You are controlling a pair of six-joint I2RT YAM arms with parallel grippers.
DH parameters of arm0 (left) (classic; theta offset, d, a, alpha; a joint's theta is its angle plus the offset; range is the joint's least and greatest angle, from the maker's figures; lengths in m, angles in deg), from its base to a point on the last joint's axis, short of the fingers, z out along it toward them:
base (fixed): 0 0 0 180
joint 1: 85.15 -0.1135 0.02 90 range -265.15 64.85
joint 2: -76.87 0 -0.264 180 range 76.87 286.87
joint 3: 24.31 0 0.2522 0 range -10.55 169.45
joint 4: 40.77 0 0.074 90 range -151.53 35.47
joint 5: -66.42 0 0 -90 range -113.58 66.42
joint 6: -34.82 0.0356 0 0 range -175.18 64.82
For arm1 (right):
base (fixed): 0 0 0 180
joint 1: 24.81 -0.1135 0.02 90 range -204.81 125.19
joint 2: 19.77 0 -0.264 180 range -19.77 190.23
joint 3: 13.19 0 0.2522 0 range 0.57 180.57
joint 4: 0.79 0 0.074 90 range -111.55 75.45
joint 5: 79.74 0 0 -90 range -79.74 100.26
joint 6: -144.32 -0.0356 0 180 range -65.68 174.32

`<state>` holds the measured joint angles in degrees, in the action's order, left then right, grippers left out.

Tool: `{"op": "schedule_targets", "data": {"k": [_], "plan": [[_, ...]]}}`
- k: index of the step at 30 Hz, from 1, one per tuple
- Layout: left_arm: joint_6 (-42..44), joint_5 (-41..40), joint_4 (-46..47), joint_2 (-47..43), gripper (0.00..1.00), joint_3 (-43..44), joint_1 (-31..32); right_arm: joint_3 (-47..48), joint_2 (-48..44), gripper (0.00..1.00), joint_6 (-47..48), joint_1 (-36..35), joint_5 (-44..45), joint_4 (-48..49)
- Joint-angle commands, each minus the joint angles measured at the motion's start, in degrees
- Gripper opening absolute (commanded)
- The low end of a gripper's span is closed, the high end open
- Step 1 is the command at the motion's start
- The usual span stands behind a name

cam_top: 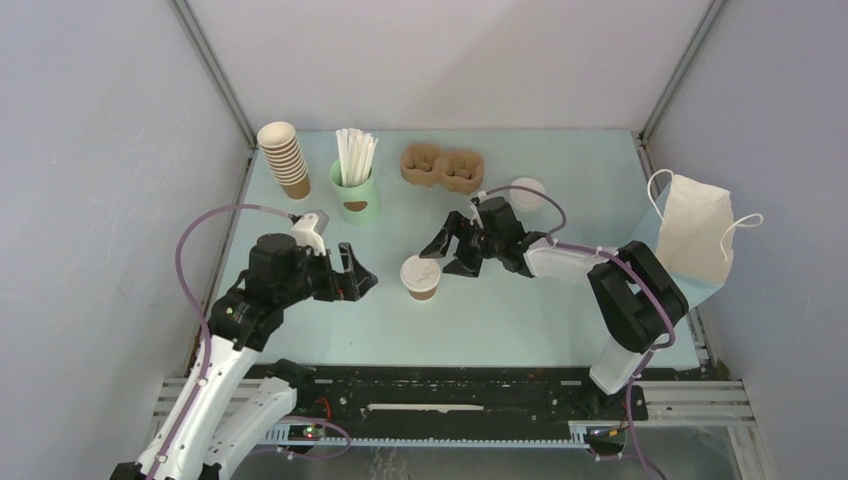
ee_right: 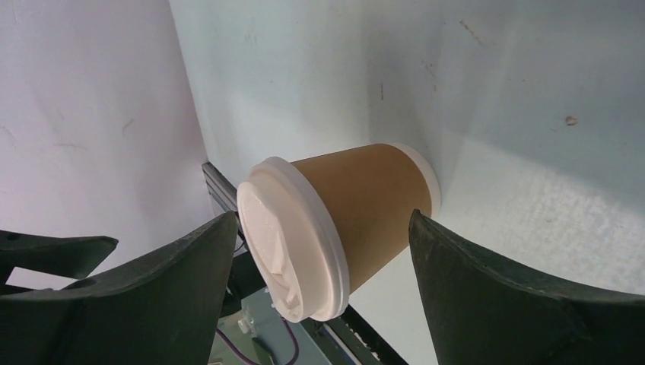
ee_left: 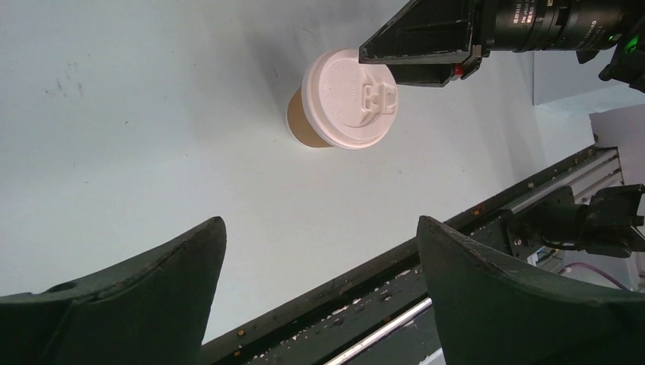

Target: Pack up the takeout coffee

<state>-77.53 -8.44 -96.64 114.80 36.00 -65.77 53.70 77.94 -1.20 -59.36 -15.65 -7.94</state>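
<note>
The takeout coffee (cam_top: pixel 421 277), a small brown paper cup with a white lid, stands upright on the pale table (cam_top: pixel 500 320) between the two arms. My right gripper (cam_top: pixel 442 257) is open just to the cup's right. In the right wrist view the takeout coffee (ee_right: pixel 357 213) lies between its fingers (ee_right: pixel 175 281), with a gap on each side. My left gripper (cam_top: pixel 362 270) is open and empty, a short way left of the cup. The left wrist view shows the takeout coffee (ee_left: pixel 346 103) well ahead of my left gripper (ee_left: pixel 319 224), apart from it.
A brown pulp carrier (cam_top: pixel 443 168) with two slots lies at the back. A stack of lidless brown cups (cam_top: pixel 285 158) and a mint-green cup of white straws (cam_top: pixel 355 185) stand back left. A white-lidded item (cam_top: pixel 527 192) sits behind the right arm. A paper bag (cam_top: pixel 697 238) stands at the right.
</note>
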Motion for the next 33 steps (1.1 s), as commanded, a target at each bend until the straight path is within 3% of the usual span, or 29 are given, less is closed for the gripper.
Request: {"op": "schedule_targets", "data": {"k": [1, 9, 19, 26, 33], "plan": [[1.72, -0.05, 0.27, 0.46, 1.00, 3.81, 0.14, 0.45, 0.45, 0.91, -0.25, -1.36, -0.82, 2.45], [1.83, -1.15, -0.35, -0.51, 1.00, 4.73, 0.14, 0.40, -0.54, 0.89, 0.17, -4.81, 2.79, 0.04], [1.43, -5.52, -3.69, -4.16, 1.00, 7.84, 0.14, 1.31, 3.93, 0.72, -3.69, -8.39, 6.29, 8.96], [1.65, -9.21, -6.82, -6.28, 1.00, 12.71, 0.14, 10.67, 12.66, 0.71, -6.85, -13.03, 10.24, 14.24], [0.99, -10.28, -8.17, -8.01, 1.00, 13.47, 0.14, 32.33, 26.72, 0.72, -9.73, -18.74, 16.46, 11.50]]}}
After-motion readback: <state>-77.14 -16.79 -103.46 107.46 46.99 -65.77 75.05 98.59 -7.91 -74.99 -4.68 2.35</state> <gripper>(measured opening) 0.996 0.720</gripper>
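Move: The lidded coffee cup stands just off the right fingertips, its middle about 4 cm to the left, 3 cm back and 2 cm lower. From that hand the green straw holder is some 15 cm ahead and 17 cm left, and the brown cup carrier about 25 cm nearly straight ahead. From the left hand, the coffee cup lies roughly 10 cm right, 3 cm ahead and 11 cm below. The right hand eases back, pinches the coffee cup, then sweeps about 12 cm left; the left rises 8 cm. ##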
